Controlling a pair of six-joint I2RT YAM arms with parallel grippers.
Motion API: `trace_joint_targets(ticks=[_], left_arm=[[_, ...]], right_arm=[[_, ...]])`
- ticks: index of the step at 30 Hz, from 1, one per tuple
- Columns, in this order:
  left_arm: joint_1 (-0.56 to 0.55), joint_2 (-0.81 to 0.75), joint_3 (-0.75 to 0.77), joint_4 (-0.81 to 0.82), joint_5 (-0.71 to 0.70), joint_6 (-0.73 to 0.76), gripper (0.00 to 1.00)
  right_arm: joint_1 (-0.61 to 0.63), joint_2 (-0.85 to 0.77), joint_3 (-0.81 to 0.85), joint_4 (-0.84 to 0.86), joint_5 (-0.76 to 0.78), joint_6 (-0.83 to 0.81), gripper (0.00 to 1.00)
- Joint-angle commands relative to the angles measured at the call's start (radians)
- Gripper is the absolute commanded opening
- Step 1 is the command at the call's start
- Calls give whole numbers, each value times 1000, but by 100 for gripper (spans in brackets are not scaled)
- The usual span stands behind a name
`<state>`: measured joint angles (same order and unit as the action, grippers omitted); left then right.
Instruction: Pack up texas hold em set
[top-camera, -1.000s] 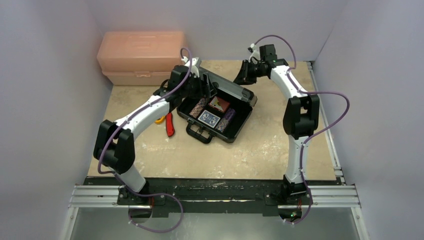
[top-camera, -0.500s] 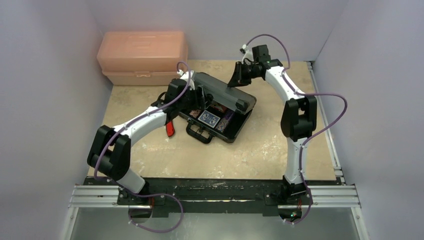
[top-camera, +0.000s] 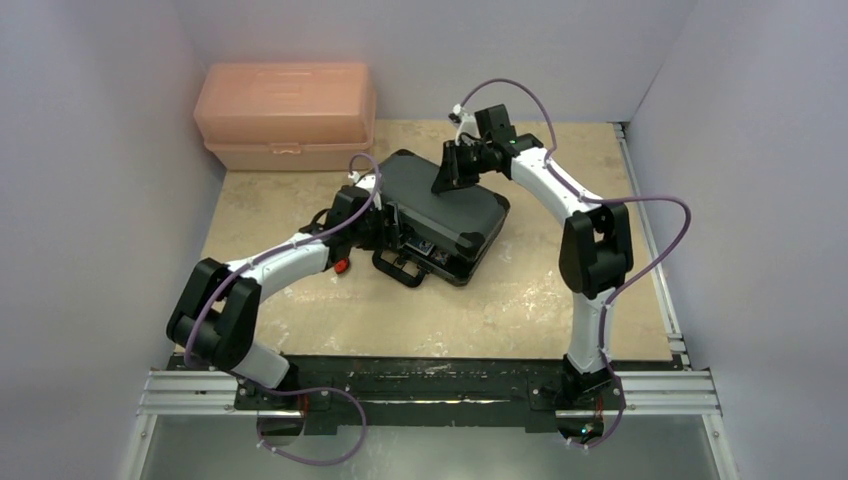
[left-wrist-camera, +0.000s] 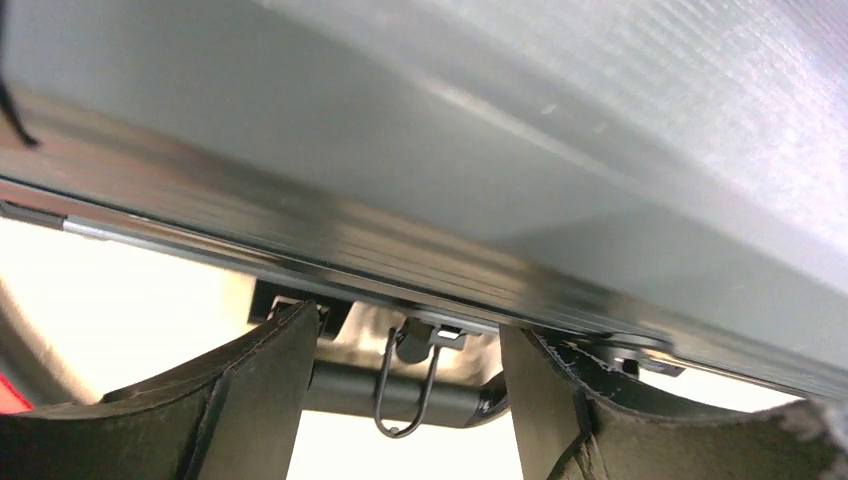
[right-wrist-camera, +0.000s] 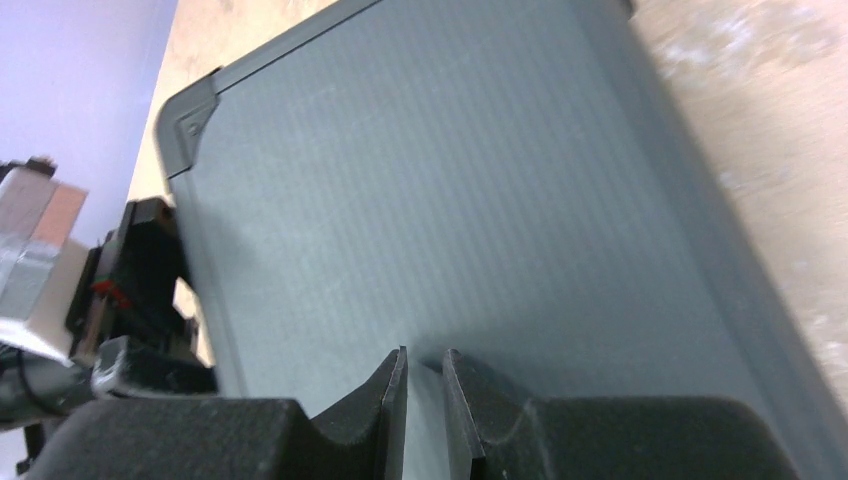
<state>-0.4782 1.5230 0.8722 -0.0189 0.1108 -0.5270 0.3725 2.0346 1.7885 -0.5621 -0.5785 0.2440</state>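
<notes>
The black briefcase (top-camera: 440, 200) lies mid-table with its lid lowered almost flat, a narrow gap left along the front edge above the handle (top-camera: 398, 270). The chip stacks and card decks are mostly hidden under the lid. My right gripper (top-camera: 445, 178) is shut, its tips resting on the lid's top (right-wrist-camera: 450, 180) near the back; it also shows in the right wrist view (right-wrist-camera: 425, 358). My left gripper (top-camera: 395, 225) is open at the case's front-left edge, just below the lid (left-wrist-camera: 500, 120). Its fingers (left-wrist-camera: 250, 400) straddle the handle bar (left-wrist-camera: 340, 392) and a wire latch loop (left-wrist-camera: 405, 385) without touching them.
A large pink plastic toolbox (top-camera: 285, 110) stands at the back left against the wall. A red utility knife (top-camera: 342, 266) lies left of the case, mostly hidden under my left arm. Grey walls enclose the table on three sides.
The lid has swung down from upright to almost closed, mostly covering the decks and chips. My right gripper followed it toward the front. My left gripper has moved toward the front edge.
</notes>
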Motion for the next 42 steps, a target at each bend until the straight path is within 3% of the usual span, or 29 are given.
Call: trace_joint_targets(ticks=[1,17,30,33,42], left_arm=[[7,-63,-19,135,-58,2,66],[7,-170,-62,88,-104,9,66],[7,-455,-193,-78,-259,-27,67],[7,-533,-230,-108,-289,-38,71],[7,-649,-253,-226,-326,-83,99]], right_arm=[[41,-42,-76,-8,-31,12,23],[94,-64,-135,-4,-11,3,22],[126,-107,-117,-32,30,4,22],[130,-130,-117,-36,52,4,22],[133,-204,-139,-9,190,43,25]])
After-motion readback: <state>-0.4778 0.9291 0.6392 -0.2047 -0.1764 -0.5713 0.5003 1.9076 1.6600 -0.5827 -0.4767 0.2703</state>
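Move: The right hand's nearly shut fingertips are at the half-closed case lid, whose middle lies about 3 cm back and 2 cm below them. From this hand the case handle is some 16 cm back, 8 cm to the left and 8 cm lower. From the left hand, low at the case front, the lid's middle is about 7 cm ahead, 10 cm right and 3 cm up; the handle is 3 cm back, 2 cm right and 4 cm down. The red knife lies 11 cm to its left, 1 cm back and 6 cm down. Still on the lid with its fingertips, the right hand works back about 6 cm and a little left towards the case's front edge, sinking some 2 cm, then easing up again at the end. The left hand dips 2 cm at the lid's front, rises about 9 cm, then backs off left towards the knife, tipping up, turning some 15 degrees counter-clockwise and opening wide. ##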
